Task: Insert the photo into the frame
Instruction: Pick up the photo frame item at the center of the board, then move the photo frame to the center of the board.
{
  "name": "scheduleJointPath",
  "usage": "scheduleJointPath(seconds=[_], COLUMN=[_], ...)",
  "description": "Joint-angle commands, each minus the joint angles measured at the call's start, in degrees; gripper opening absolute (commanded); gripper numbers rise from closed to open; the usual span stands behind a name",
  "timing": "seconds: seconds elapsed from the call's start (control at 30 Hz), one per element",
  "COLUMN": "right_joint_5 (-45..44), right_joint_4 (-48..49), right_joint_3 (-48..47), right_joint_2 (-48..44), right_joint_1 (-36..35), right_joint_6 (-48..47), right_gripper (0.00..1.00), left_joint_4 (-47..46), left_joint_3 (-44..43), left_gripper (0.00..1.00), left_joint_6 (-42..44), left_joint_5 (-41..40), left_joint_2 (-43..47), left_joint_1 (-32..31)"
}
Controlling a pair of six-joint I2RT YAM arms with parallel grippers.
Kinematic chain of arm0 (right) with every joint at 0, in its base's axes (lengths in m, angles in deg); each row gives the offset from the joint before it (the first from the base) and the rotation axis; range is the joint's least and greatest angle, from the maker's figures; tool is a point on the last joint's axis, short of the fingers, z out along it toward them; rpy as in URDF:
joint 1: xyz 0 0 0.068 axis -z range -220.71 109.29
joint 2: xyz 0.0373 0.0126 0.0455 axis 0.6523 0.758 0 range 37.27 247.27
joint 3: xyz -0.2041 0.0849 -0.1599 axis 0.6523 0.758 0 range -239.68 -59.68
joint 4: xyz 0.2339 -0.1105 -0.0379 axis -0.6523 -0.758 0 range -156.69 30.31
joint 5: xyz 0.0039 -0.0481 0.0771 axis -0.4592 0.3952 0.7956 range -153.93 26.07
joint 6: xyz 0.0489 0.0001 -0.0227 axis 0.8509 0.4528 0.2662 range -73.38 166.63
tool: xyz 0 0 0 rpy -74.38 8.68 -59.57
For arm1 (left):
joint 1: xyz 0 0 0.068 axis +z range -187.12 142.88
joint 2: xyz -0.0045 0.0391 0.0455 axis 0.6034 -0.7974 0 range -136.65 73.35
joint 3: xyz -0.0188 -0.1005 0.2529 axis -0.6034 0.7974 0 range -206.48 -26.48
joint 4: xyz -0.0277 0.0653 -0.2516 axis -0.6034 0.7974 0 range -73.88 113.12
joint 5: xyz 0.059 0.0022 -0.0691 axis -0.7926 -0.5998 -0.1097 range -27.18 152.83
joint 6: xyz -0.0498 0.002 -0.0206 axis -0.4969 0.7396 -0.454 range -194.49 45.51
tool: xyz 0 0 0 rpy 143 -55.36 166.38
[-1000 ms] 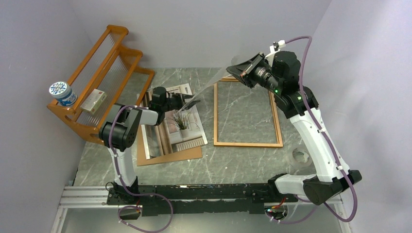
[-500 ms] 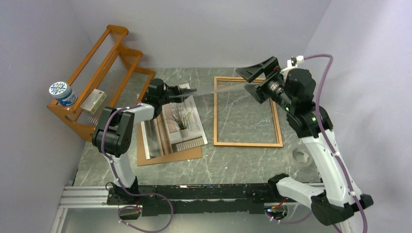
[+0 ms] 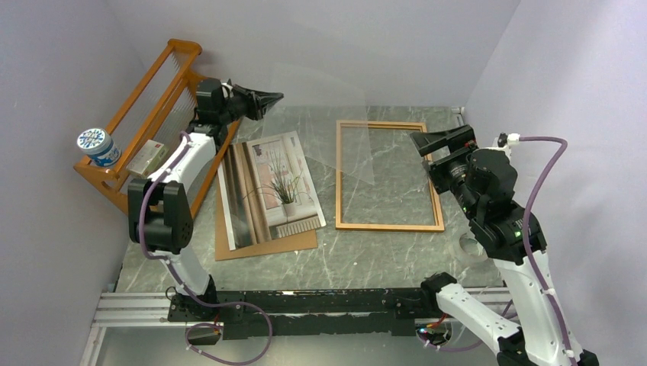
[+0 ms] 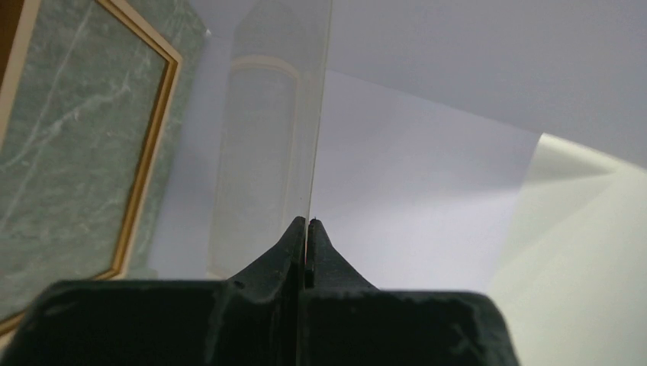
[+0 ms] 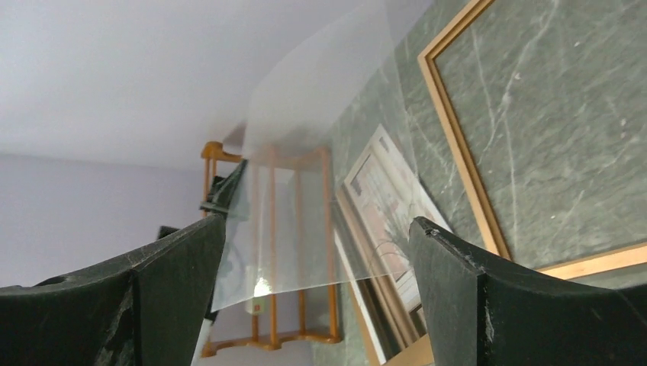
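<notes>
The photo lies flat on a brown backing board left of centre, and shows again in the right wrist view. To its right the frame lies on the table with only the marble showing inside it. My left gripper is raised at the back left, shut on the edge of a clear plastic sheet, which hangs in the air over the frame's far left corner. The left wrist view shows the jaws pinching that sheet. My right gripper stands open at the frame's right side, holding nothing.
An orange wooden shelf rack stands along the left wall with a round tin and a small box on it. A clear ring-shaped object lies near the right arm. Walls close in the back and right.
The right gripper opened, let go of the clear sheet and drew back to the right. The left gripper closed on the sheet and lifted it toward the back left.
</notes>
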Motion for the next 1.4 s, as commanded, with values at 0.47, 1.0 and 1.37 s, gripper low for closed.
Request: scheduleJointPath(seconds=[0.47, 1.0, 1.37], right_joint_5=[19.24, 18.6, 21.31], right_joint_4=[12.58, 5.26, 4.91], right_joint_3=[2.43, -17.8, -20.07], right_joint_2=[36.85, 71.83, 76.05], right_joint_1=[0.42, -5.45, -8.91], right_joint_6=[-24.3, -31.65, -32.54], right_gripper=[0.79, 0.54, 0.28], left_joint_4=[49.85, 58.52, 58.99], left_joint_3=[-20.97, -23.55, -22.95], left_gripper=[0.02, 0.03, 0.02], left_joint_6=[64.44, 74.01, 73.28], left_joint_5=[-11.79, -17.35, -17.92], left_joint_2=[11.18, 16.12, 16.93], left_joint_1=[-0.51, -0.34, -0.16])
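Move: The left rail of the frame, lying flat, is about 15 cm ahead of the right hand, 16 cm to its left and 37 cm below; the photo's middle lies some 19 cm farther left of that rail and 3 cm nearer. From the left hand, holding the clear sheet, the photo is about 12 cm back, 6 cm left and 31 cm down, that rail roughly 8 cm back and 13 cm right, and the wooden rack some 30 cm left. The right fingers come to straddle and pinch the frame's left rail, one outside and one inside: the open hand drops about 36 cm while reaching left and forward, pitches down and turns counter-clockwise, narrowing on the way and most at the end. The left hand keeps the clear sheet pinched, drawing back some 10 cm and left over the photo while rolling and tipping its fingers downward. ##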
